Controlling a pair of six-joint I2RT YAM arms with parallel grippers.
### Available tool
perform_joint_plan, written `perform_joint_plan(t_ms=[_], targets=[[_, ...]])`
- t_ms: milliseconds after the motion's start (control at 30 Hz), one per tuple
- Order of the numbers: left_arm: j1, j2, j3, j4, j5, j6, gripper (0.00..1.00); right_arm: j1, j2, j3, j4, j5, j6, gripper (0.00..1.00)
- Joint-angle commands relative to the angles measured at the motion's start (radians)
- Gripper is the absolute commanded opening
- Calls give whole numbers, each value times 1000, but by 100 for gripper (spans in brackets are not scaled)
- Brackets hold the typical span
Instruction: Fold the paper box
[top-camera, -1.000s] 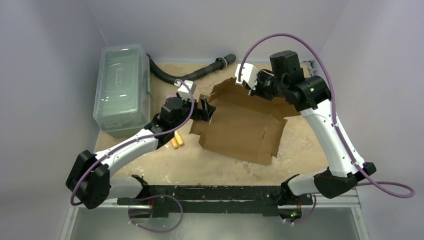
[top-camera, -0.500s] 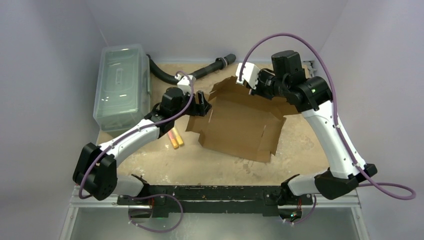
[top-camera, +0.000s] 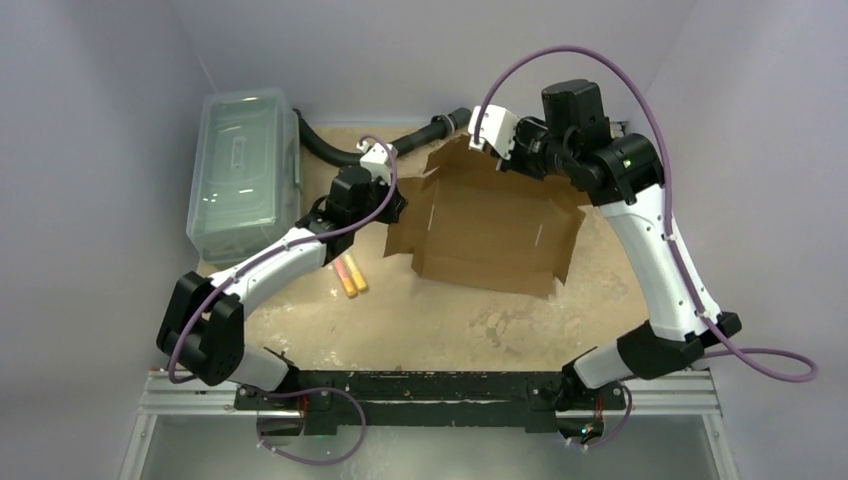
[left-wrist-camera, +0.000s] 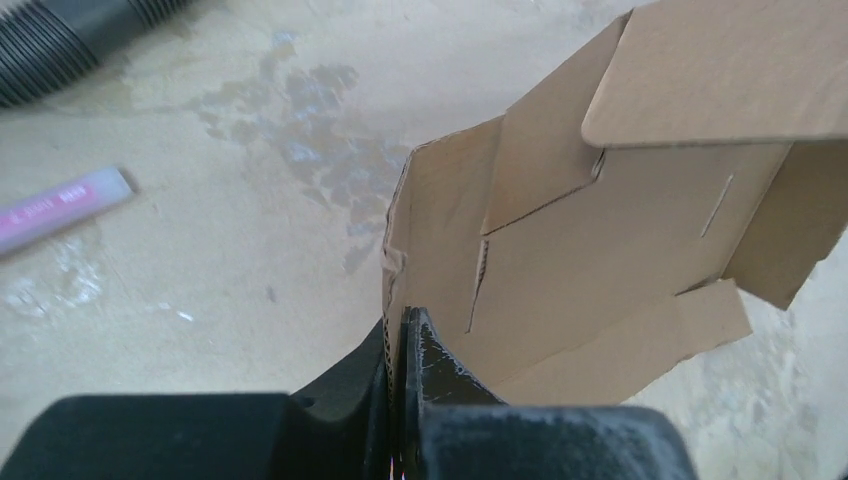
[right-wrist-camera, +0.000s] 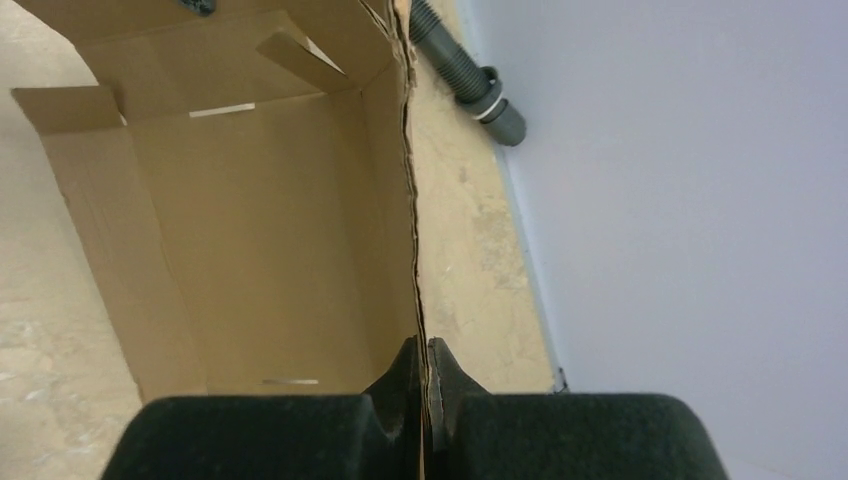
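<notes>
The paper box (top-camera: 490, 225) is a brown cardboard sheet with its side flaps partly raised, lying mid-table and tilted up at the far edge. My left gripper (top-camera: 398, 206) is at its left edge, shut on the raised left flap. In the left wrist view the two fingers (left-wrist-camera: 403, 330) pinch the thin cardboard edge of the paper box (left-wrist-camera: 620, 230). My right gripper (top-camera: 532, 165) is at the far edge, shut on the back wall. The right wrist view shows that gripper (right-wrist-camera: 422, 355) clamping the upright edge of the paper box (right-wrist-camera: 270, 220).
A clear plastic lidded bin (top-camera: 243, 175) stands at the far left. A black ribbed hose (top-camera: 400, 145) runs along the back. Two orange-yellow sticks (top-camera: 350, 275) lie left of the box. A pink pen (left-wrist-camera: 60, 205) lies on the table.
My left gripper shut on the box's left flap. The box shifted toward the back and its far edge rose with the right gripper.
</notes>
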Motion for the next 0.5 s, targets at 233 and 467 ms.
perform_joint_plan(t_ms=[233,467], targets=[[3,103,21,546,-157,150,0,10,-39,29,143,-51,-85,0],[3,170,-86,750,-137,194,0,18,-123,-230,217,-117,-70,0]])
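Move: Both hands already hold the paper box, its bottom panel's middle lying about 18 cm right of the left hand, some 2 cm back and 5 cm below. From the right hand that middle is about 20 cm below, nearly straight under. From the left hand, the dark hose is roughly 15 cm ahead and 4 cm left; the pink marker is 6 cm ahead and 10 cm left, both some 17 cm below. Both keep pinching the box; left swings forward 7 cm and up 5, tilting up; right rises, then sinks. ##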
